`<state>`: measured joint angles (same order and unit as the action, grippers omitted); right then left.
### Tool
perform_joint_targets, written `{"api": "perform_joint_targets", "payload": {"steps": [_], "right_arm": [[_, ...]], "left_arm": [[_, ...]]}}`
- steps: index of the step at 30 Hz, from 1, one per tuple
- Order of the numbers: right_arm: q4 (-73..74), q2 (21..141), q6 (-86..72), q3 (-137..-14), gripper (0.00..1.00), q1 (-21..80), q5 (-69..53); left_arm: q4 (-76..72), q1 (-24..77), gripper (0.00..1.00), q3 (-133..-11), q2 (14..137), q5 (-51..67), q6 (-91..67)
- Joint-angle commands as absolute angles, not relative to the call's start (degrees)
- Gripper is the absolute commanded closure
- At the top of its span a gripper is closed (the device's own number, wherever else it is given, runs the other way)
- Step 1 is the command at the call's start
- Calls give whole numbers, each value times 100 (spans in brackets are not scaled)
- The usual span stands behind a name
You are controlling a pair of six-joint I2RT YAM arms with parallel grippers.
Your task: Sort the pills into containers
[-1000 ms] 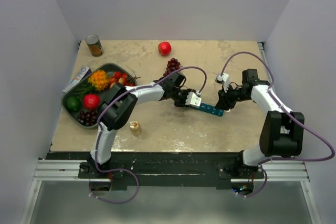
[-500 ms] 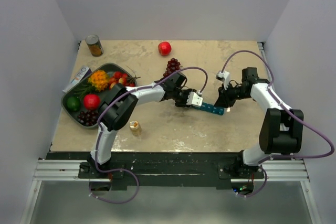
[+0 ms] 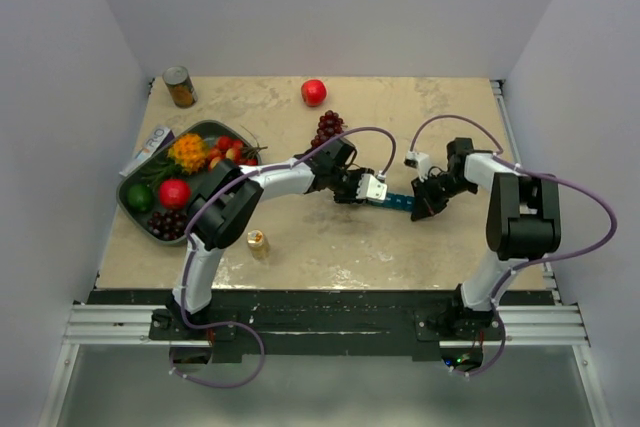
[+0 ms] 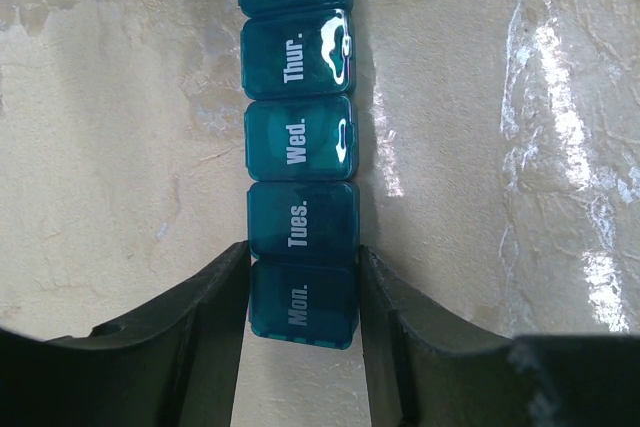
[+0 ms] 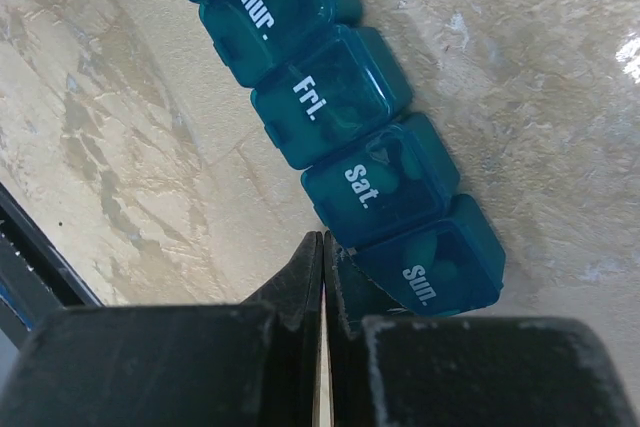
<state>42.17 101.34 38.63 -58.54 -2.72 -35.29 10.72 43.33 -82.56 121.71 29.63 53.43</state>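
Note:
The containers are one narrow teal pill organiser lying flat mid-table, all lids down. The left wrist view shows its row labelled Mon. to Fri. My left gripper is shut on the Mon. end, one finger on each side wall. My right gripper is shut with nothing between its fingers. Its tips rest at the near edge of the organiser, where the Sat. and Sun. boxes meet. Pale shapes show through those lids; I cannot tell if they are pills. From above, the left gripper and the right gripper flank the organiser.
A dark green tray of fruit sits at the left, with a packet at its far edge. A can, a red apple and dark grapes lie farther back. A small bottle stands near the front.
My right gripper has closed its jaws fully and swung in towards the organiser's Sun. end. The left gripper has kept its hold on the Mon. end without moving.

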Motion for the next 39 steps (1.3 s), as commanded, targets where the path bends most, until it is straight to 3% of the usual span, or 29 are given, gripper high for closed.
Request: {"api": "perform_joint_targets", "payload": {"steps": [1, 5, 10, 25, 32, 34, 36, 38, 39], "right_arm": [[4279, 9722, 4051, -6090, 100, -290, -3689], [4781, 9071, 4578, -6345, 100, -316, -4744], [4343, 8500, 4220, -6293, 100, -518, -4694], [3938, 10142, 3806, -6056, 100, -536, -2769], [4445, 9616, 4269, -6301, 100, -606, -4012], [4745, 9266, 4639, -6398, 94, -624, -4463], [5026, 9019, 5114, -6416, 76, -615, -4893], [5150, 8720, 5561, -6346, 58, -615, -5062], [5142, 8640, 5668, -6294, 39, -607, -5141]], "left_arm": [[1213, 4377, 100, -8068, 11988, 2900, 5291], [1187, 4377, 100, -8016, 11936, 2892, 5300], [1178, 4377, 100, -8007, 11927, 2909, 5282], [1327, 4377, 100, -8130, 12050, 2988, 5229], [1336, 4377, 100, -8148, 12024, 2971, 5203], [1310, 4377, 100, -8147, 11997, 2962, 5168], [1283, 4377, 98, -8165, 11980, 2979, 5072], [1187, 4377, 84, -8191, 11945, 2962, 4897], [1160, 4377, 65, -8200, 11936, 2962, 4843]]}}
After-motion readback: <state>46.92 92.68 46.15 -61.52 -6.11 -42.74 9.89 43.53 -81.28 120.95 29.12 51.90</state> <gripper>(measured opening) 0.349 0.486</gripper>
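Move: The right gripper, its fingers shut, has its tips low at the near corner of the pill organizer's Sun. cell, whose middle lies about 3 cm ahead and 1 cm to the right, roughly 1 cm higher. The Sat. cell is some 3 cm ahead and 2 cm left; the Tues. cell, about 12 cm left and 6 cm ahead. From the left gripper, which holds the Mon./Tues. end, the Sun. cell is about 13 cm right and 3 cm back. Lift the shut right fingers clear of the Sun. cell's near corner, about 11 cm up and slightly forward, then bring them down over the Sun. lid and stay there briefly, some 3 cm forward of the start. Rise about 4 cm again, drifting back and left, and open the fingers partway. Keep the left gripper still, pinching the Mon./Tues. end. ##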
